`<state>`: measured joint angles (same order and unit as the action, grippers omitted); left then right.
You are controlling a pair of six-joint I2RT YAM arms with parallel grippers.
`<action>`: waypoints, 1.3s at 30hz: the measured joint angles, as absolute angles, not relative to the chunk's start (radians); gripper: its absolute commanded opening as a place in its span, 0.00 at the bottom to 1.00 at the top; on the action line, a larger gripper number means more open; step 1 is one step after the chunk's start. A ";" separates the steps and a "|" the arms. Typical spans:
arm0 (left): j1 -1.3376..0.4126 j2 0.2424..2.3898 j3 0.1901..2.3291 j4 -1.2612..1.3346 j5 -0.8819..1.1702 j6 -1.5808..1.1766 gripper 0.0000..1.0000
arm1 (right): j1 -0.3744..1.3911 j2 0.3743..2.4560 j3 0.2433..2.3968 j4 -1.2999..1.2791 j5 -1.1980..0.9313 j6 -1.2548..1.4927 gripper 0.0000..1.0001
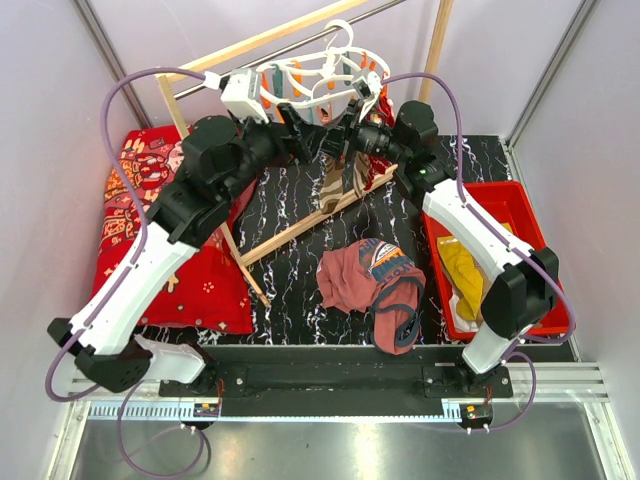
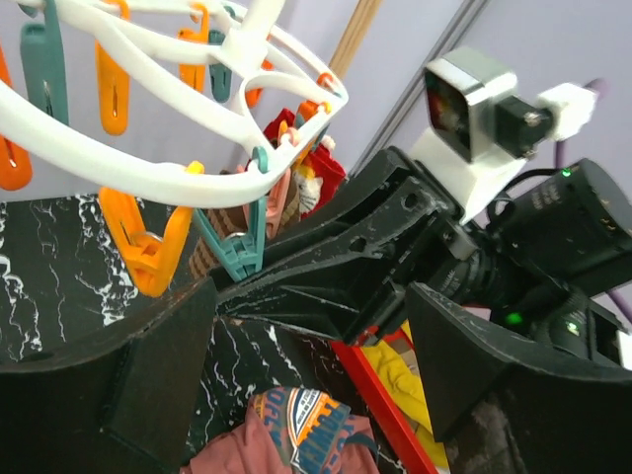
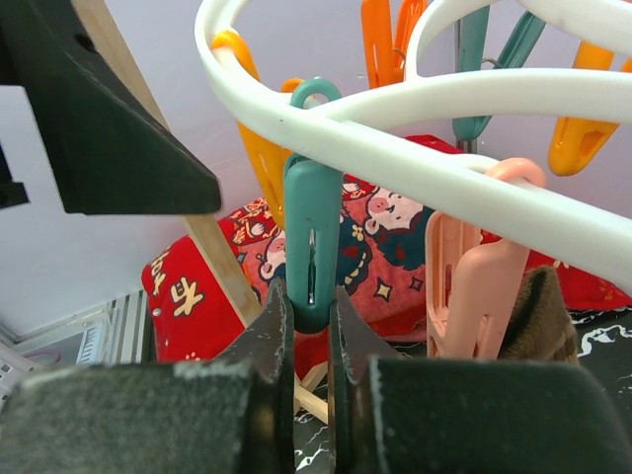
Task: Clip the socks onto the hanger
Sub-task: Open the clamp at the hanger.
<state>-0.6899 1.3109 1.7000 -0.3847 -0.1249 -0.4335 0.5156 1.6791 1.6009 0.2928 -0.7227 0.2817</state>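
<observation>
The white hanger (image 1: 318, 72) hangs at the back from the rack's rail, orange and teal pegs dangling from its rings. My right gripper (image 3: 309, 308) is shut on the lower end of a teal peg (image 3: 312, 237) under the ring (image 3: 444, 99). Beside it a pink peg (image 3: 484, 296) holds a brown striped sock (image 3: 538, 321) that trails down over the rack (image 1: 335, 185). My left gripper (image 2: 311, 336) stands wide open just below the hanger (image 2: 148, 178), nothing held; the right gripper's black fingers (image 2: 336, 267) cross in front of it. A mustard yellow sock (image 1: 462, 272) lies in the red bin (image 1: 520, 205).
A rust-maroon garment (image 1: 370, 285) with blue-grey print is heaped mid-table. A red cartoon-print cushion (image 1: 140, 205) lies at the left. The rack's wooden poles (image 1: 300, 225) slant across the black marbled tabletop (image 1: 290, 270). Both arms crowd under the hanger.
</observation>
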 measured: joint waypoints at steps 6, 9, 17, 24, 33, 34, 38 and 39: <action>-0.690 1.385 1.786 -0.445 -0.135 -0.455 0.82 | 0.517 1.675 1.601 0.292 -0.718 0.282 0.00; -0.690 1.401 1.809 -0.470 -0.147 -0.464 0.82 | 0.517 1.673 1.601 0.291 -0.718 0.282 0.00; -0.682 1.437 1.848 -0.486 -0.210 -0.474 0.73 | 0.517 1.660 1.601 0.289 -0.718 0.282 0.00; -0.665 1.468 1.866 -0.493 -0.237 -0.474 0.62 | 0.517 1.654 1.601 0.288 -0.718 0.282 0.00; -0.662 1.479 1.888 -0.491 -0.241 -0.477 0.53 | 0.527 1.654 1.601 0.270 -0.697 0.272 0.00; -0.662 1.481 1.892 -0.488 -0.241 -0.476 0.51 | 0.530 1.654 1.600 0.263 -0.689 0.266 0.00; -0.660 1.486 1.892 -0.484 -0.245 -0.473 0.45 | 0.542 1.649 1.600 0.242 -0.656 0.241 0.00; -0.659 1.488 1.892 -0.483 -0.247 -0.471 0.44 | 0.544 1.646 1.600 0.236 -0.646 0.234 0.00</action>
<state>-0.6594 1.4879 1.8919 -0.4828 -0.2466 -0.4713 0.5438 1.6459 1.6005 0.2363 -0.6464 0.2344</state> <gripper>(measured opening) 0.477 0.099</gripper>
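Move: The teal clip on the hanger's near rim is about 6 cm ahead of the left fingers, 1 cm to their right and level with them. The right hand already pinches that clip's lower end between its tips, its middle about 1 cm above them. From the left hand, an orange clip hangs roughly 5 cm ahead and 4 cm to the left; a pink clip with a brown sock is some 10 cm ahead and 2 cm to the right, both about level. Forward and very slightly down, the left hand reaches about 5 cm to the teal clip, turning some 10 degrees counter-clockwise and tipping down a little. Its wide-open fingers start closing halfway along and end part-closed on either side of the clip, contact not plain. The right hand stays put apart from a small lift, keeping its pinch on the clip. ##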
